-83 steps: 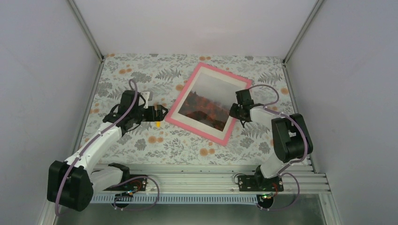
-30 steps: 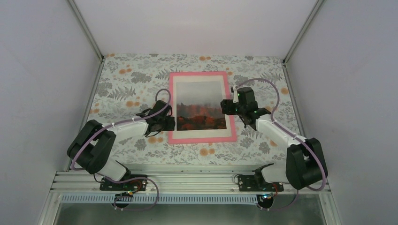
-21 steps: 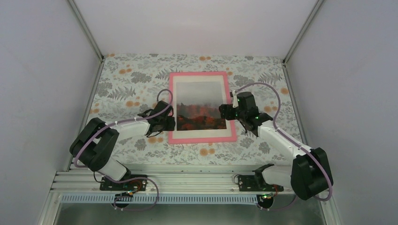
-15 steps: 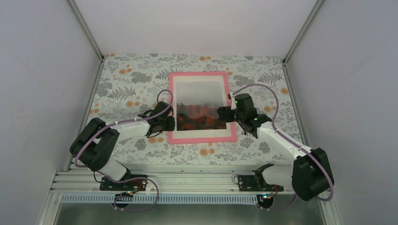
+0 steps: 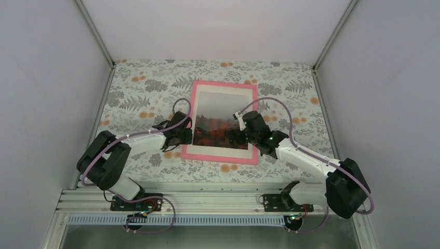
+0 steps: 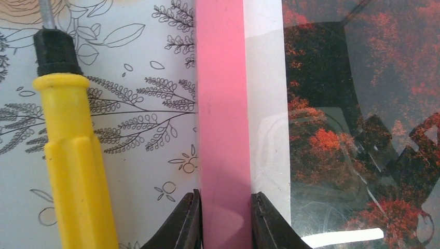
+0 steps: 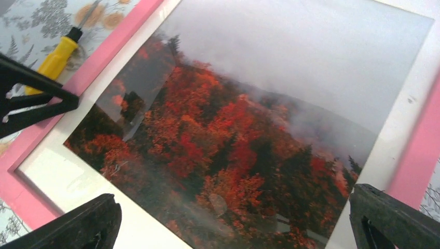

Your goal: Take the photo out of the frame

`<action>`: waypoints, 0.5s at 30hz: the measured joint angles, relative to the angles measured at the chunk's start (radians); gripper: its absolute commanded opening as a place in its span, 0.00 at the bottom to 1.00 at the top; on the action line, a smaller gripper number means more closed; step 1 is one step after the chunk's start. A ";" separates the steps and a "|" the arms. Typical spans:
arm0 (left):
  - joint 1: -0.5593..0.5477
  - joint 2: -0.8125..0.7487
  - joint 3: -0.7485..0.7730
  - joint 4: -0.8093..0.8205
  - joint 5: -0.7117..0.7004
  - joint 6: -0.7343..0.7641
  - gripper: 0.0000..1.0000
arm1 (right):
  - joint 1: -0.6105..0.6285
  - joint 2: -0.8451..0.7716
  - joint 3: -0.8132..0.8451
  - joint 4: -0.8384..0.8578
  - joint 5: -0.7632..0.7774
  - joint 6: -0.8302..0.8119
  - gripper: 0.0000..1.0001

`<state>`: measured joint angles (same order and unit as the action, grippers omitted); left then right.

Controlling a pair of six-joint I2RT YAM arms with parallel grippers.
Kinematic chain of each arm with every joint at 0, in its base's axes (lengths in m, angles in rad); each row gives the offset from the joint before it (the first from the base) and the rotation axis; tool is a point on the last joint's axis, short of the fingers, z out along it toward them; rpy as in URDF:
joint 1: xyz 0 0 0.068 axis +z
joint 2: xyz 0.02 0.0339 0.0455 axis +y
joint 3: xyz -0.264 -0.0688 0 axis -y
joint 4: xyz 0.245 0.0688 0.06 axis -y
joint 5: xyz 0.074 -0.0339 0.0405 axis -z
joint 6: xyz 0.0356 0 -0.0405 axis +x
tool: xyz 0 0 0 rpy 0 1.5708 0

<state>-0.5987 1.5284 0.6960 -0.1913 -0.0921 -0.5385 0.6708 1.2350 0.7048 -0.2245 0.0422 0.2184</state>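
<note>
The pink frame (image 5: 220, 157) lies flat on the floral table with the photo (image 5: 222, 115) inside it under glass, red-orange trees below a grey misty sky. A white mat (image 7: 67, 176) borders the photo (image 7: 249, 119). My left gripper (image 5: 188, 136) is at the frame's left side. In the left wrist view its jaws (image 6: 224, 199) are shut on the pink rail (image 6: 220, 104), one finger on each side. My right gripper (image 5: 233, 136) hovers over the photo's lower part. Its jaws (image 7: 233, 207) stand wide open with nothing between them.
A yellow-handled screwdriver (image 6: 78, 155) lies on the table just left of the frame's left rail, close beside my left gripper, and also shows in the right wrist view (image 7: 54, 59). White walls enclose the table on three sides.
My left gripper has closed on the frame's left rail. The right gripper has opened wider and moved left over the photo. The frame has turned slightly, its top toward the right.
</note>
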 measured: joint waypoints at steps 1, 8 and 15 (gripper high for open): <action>0.000 0.000 0.006 -0.014 -0.004 0.000 0.02 | 0.020 0.000 0.000 0.003 0.008 -0.006 1.00; -0.004 -0.022 0.063 -0.133 -0.051 -0.010 0.02 | 0.195 0.005 0.000 0.010 0.098 -0.045 1.00; -0.006 -0.034 0.168 -0.262 -0.126 -0.016 0.02 | 0.354 0.067 0.006 0.005 0.204 -0.089 1.00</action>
<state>-0.6044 1.4940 0.8642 -0.4538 -0.2180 -0.5549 1.0248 1.3022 0.7113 -0.2199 0.2459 0.1299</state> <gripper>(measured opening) 0.212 0.999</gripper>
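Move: The frame's left rail is already between the left fingers. From there the frame's middle lies about 5 cm ahead and 13 cm to the right, and the screwdriver some 5 cm left and 3 cm ahead, both about level with the fingertips. The open right hand hovers over the photo. The near rail's middle is about 9 cm back, 4 cm left and 10 cm below it, and the frame's middle 5 cm ahead, 3 cm left. The frame's left rail stays pinched as the left hand raises it about 4 cm, easing a little left and then slightly forward with a small roll. Meanwhile the right hand sweeps back and left equally, about 9 cm in all, over the photo towards the near rail, fingers kept wide open, turning some 15 degrees counter-clockwise and only starting to sink near the end. ##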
